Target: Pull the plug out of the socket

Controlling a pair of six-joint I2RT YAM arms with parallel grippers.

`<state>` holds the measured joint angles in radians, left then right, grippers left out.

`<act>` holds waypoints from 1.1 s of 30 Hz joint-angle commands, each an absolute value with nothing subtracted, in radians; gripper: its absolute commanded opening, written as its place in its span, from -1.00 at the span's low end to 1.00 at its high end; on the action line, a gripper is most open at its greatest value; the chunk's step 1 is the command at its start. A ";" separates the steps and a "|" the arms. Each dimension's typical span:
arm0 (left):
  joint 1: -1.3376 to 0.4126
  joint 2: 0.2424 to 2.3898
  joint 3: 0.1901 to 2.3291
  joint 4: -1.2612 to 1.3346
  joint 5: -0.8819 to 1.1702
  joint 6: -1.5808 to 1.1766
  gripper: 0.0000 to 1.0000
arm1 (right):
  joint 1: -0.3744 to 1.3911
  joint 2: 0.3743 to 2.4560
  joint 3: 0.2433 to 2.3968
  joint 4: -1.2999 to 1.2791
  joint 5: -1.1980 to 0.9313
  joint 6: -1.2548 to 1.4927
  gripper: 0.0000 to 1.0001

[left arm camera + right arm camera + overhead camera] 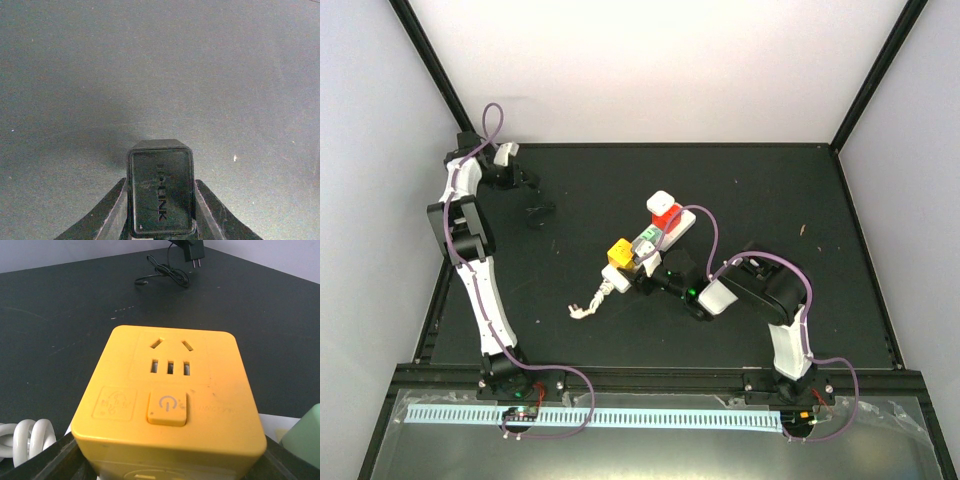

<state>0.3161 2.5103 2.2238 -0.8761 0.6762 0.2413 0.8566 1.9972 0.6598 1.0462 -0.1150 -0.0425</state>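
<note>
The socket, a white strip with coloured blocks, lies slanted at the middle of the black table. My right gripper is shut on its yellow end block, whose sides sit between the dark fingers. The plug, a black adapter, is out of the socket and held off at the far left. My left gripper is shut on it, one finger on each side. In the right wrist view the plug hangs with its prongs pointing down, its thin black cord trailing on the table. From above, the left gripper shows near the back left.
A red and white block sits on the strip's far end and a pale green one is next to the yellow. The strip's coiled white cord lies toward the front left. Black frame posts and white walls border the table.
</note>
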 commanded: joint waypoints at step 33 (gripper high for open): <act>0.330 2.213 2.023 -0.919 0.569 0.238 0.97 | 0.855 1.961 0.598 0.891 -0.159 -0.090 0.41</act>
<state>0.3218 2.2963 2.0918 -0.9085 0.5648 0.2165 0.8513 1.9617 0.6388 1.0088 -0.1448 -0.0528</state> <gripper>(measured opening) 0.987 0.680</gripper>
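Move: Directly under the left hand, which already holds the black plug upright with its prongs down, lies the table spot for it, about 5 cm below the grip. The plug's cable bundle rests on the table some 8 cm back and 3 cm to the right; the yellow socket stands roughly 24 cm back and 32 cm to the right. From the right hand, that table spot is about 26 cm ahead and 36 cm to the left. Easing down only about 1 cm over the bare table, the left hand spreads its fingers wide and lets go of the black plug beside its cable bundle. It then rises about 6 cm, drawing back some 3 cm, with the fingers wide open. The right hand stays almost still, its fingers still around the yellow socket. ##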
